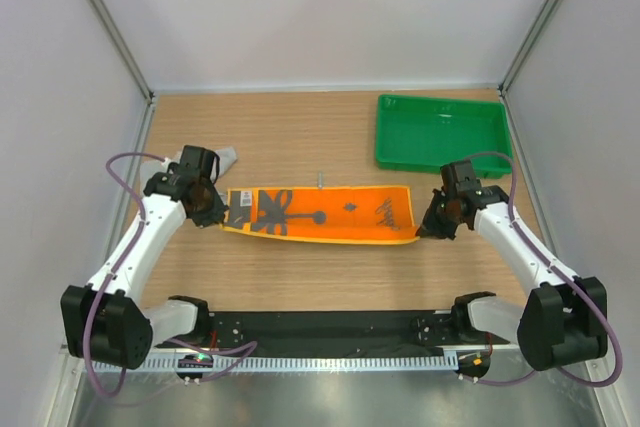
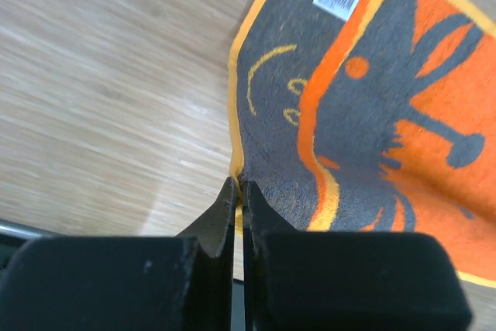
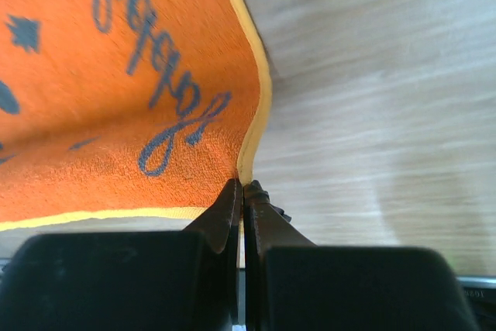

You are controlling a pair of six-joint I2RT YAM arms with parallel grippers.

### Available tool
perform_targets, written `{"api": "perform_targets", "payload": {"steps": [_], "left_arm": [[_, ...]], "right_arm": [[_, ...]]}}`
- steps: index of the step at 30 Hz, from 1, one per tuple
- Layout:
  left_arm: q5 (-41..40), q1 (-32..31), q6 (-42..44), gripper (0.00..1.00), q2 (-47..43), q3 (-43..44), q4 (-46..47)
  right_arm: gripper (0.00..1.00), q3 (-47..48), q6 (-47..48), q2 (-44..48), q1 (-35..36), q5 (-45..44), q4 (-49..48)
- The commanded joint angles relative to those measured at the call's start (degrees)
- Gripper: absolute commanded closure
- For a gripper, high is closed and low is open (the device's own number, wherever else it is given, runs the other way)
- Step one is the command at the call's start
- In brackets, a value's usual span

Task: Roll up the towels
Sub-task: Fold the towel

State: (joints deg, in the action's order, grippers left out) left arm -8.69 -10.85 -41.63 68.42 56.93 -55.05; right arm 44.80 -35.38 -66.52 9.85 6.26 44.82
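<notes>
The orange towel (image 1: 320, 215) with dark prints is held between both arms with its near edge lifted off the table, partway through a fold. My left gripper (image 1: 222, 217) is shut on its near left corner; in the left wrist view the jaws (image 2: 239, 188) pinch the yellow edge beside the grey end band (image 2: 287, 137). My right gripper (image 1: 422, 232) is shut on the near right corner, where the towel (image 3: 132, 91) curls up at the pinch (image 3: 242, 188). The light grey towel (image 1: 226, 158) lies behind the left wrist, mostly hidden by it.
A green plastic tray (image 1: 443, 130) stands at the back right of the wooden table. White walls close in the back and both sides. A black rail runs along the near edge (image 1: 320, 330) between the arm bases.
</notes>
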Motion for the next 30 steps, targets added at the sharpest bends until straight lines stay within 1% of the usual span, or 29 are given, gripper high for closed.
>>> {"api": "perform_targets", "payload": {"steps": [1, 4, 6, 8, 12, 15, 18, 19, 20, 30], "left_arm": [[2.5, 0.2, -1.6, 1.00, -2.6, -1.4, -0.3], [1.0, 0.2, -1.5, 1.00, -2.9, -1.8, 0.0], [0.3, 0.1, -1.2, 1.00, -1.7, -0.2, 0.1], [-0.1, 0.2, -0.3, 1.00, 1.2, 1.2, 0.6], [-3.3, 0.1, 1.1, 1.00, 8.2, 5.4, 1.5], [-3.6, 0.1, 1.7, 1.00, 13.4, 7.2, 2.4], [-4.4, 0.3, 2.3, 0.99, 18.7, 10.7, 2.9], [-4.6, 0.2, 2.5, 1.00, 20.2, 13.0, 2.8], [-4.7, 0.3, 2.7, 1.00, 23.4, 14.3, 2.4], [-6.4, 1.5, 3.9, 1.00, 34.4, 25.8, 0.6]], "right_arm": [[0.99, -1.6, 0.4, 2.4, -0.2, 3.0, 1.2], [0.99, -0.2, 0.3, 2.5, -0.2, 2.2, 1.3], [0.99, 1.1, 0.4, 0.7, -0.1, 1.3, 0.8], [0.99, 3.9, 0.7, -1.3, -0.1, 1.3, 0.7], [0.99, 8.1, 1.0, -8.8, -0.2, 1.6, -1.0], [0.99, 11.2, 1.2, -13.3, -0.1, 1.7, -2.1], [0.99, 14.3, 1.4, -16.3, -0.1, 1.2, -2.7], [0.99, 15.6, 1.3, -18.3, -0.2, 1.2, -3.0], [0.99, 16.4, 1.4, -19.5, -0.2, 1.6, -3.3], [0.99, 24.5, 1.7, -30.9, -0.4, 0.9, -3.7]]}}
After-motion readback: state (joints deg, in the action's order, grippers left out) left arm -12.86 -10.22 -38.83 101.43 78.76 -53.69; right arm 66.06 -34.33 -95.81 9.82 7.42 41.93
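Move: Each hand holds a near corner of the orange towel off the table. For the left hand, the towel's far left corner is about 14 cm ahead, 1 cm right and some 9 cm below; the white label is about 11 cm ahead and 6 cm right, and the grey towel's middle about 15 cm ahead and 9 cm left. For the right hand, the far right corner is about 16 cm ahead, 1 cm left and 6 cm below, and the green tray's middle roughly 29 cm ahead and 6 cm right. Forward together, after a small dip back of 1 or 2 cm, both hands carry the pinched near corners some 10 cm from where they were, over the towel towards its far edge. The left sinks about 4 cm on the way and tilts roughly 10 degrees, while the right stays nearly level and eases down towards the end. Both grippers stay shut on the cloth. ##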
